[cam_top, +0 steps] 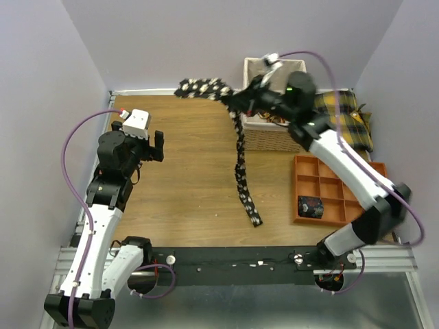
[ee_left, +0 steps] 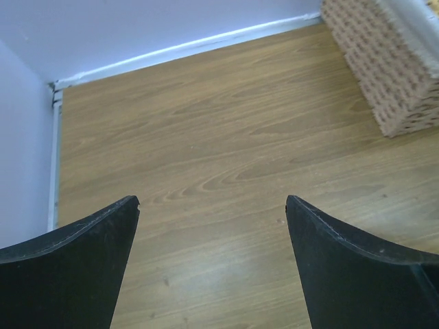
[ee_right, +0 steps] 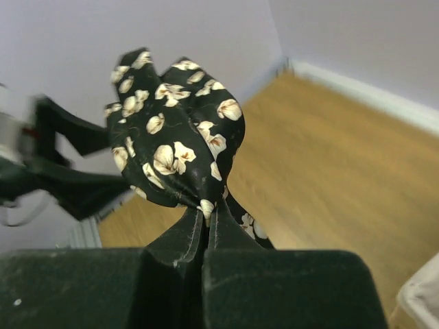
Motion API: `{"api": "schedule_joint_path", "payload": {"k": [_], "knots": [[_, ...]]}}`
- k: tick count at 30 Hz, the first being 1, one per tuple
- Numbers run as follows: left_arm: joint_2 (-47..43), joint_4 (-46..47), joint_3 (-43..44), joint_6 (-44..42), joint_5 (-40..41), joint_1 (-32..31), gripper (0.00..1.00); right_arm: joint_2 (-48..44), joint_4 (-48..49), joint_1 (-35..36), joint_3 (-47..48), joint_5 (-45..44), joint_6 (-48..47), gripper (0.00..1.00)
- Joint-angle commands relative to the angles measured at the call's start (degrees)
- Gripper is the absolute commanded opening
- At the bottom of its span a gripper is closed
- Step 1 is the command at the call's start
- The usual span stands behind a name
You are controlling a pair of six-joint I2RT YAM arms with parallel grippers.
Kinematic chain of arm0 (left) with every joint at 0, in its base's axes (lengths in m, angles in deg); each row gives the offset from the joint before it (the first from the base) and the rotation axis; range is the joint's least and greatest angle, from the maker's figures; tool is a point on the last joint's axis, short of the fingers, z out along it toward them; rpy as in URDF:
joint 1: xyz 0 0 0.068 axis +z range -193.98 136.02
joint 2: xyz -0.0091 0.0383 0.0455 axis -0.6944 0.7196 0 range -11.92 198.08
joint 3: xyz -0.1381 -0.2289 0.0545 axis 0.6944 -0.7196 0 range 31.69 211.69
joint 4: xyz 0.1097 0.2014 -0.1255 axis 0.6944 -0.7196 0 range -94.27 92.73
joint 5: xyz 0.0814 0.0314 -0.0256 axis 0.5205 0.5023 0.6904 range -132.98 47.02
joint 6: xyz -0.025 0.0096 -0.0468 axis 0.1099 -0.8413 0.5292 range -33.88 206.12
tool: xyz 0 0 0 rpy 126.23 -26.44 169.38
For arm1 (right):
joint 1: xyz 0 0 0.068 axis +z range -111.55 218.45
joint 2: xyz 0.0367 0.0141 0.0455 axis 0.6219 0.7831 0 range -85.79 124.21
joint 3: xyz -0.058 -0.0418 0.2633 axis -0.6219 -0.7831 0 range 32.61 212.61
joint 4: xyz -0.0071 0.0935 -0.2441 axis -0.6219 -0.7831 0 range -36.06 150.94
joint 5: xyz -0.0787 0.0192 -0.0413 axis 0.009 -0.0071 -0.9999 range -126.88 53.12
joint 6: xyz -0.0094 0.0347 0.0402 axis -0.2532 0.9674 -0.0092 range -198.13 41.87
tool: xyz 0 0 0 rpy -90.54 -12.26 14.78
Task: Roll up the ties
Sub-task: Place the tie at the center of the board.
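A black tie (cam_top: pixel 241 171) with pale flowers hangs from my right gripper (cam_top: pixel 236 103), which is raised near the back wall beside the wicker basket. The jaws are shut on the tie (ee_right: pixel 175 147) near its wide end, which bunches above the fingertips (ee_right: pixel 208 214). Its narrow end trails down onto the wooden table and ends near the front. A rolled tie (cam_top: pixel 310 205) sits in a compartment of the orange tray (cam_top: pixel 339 181). My left gripper (cam_top: pixel 158 145) hovers open over the table's left side, in the left wrist view its fingers (ee_left: pixel 82 260) spread wide over bare wood.
A wicker basket (cam_top: pixel 271 133) with a white liner stands at the back, right of centre, and shows in the left wrist view as the wicker basket (ee_left: pixel 391 68). Yellow-and-black plaid cushions (cam_top: pixel 346 116) lie at the back right. Walls enclose the table on three sides.
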Motion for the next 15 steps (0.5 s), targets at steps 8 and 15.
{"api": "schedule_joint_path", "payload": {"k": [8, 15], "knots": [[0.1, -2.0, -3.4, -1.8, 9.7, -0.2, 0.99, 40.6, -15.4, 9.5, 28.2, -14.4, -3.0, 0.07], [2.4, -2.0, -3.4, -3.5, 10.6, 0.0, 0.99, 51.2, -15.7, 9.5, 38.7, -20.0, -3.1, 0.77]]}}
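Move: Nearly straight below the right hand, which already holds the tie, lies the centre of the board: some 43 cm down, about 5 cm to the left, level fore and aft. The tie's dangling tail end reaches some 20 cm back and 6 cm right, down at board height. The basket's middle stands about 17 cm ahead, 14 cm right and 34 cm lower. From the left hand the board's centre is about 24 cm right, 3 cm ahead, 30 cm below. Swinging fast down, with a left and forward slant away from the basket, the right hand lowers the held tie about 27 cm while reaching past the board's centre on its far left side; the fingers tip some 30 degrees downward. The descent levels off and the fingers start to open around the tie, still above the wood. The empty left hand, wide open, sinks about 4 cm and drifts a little left. ##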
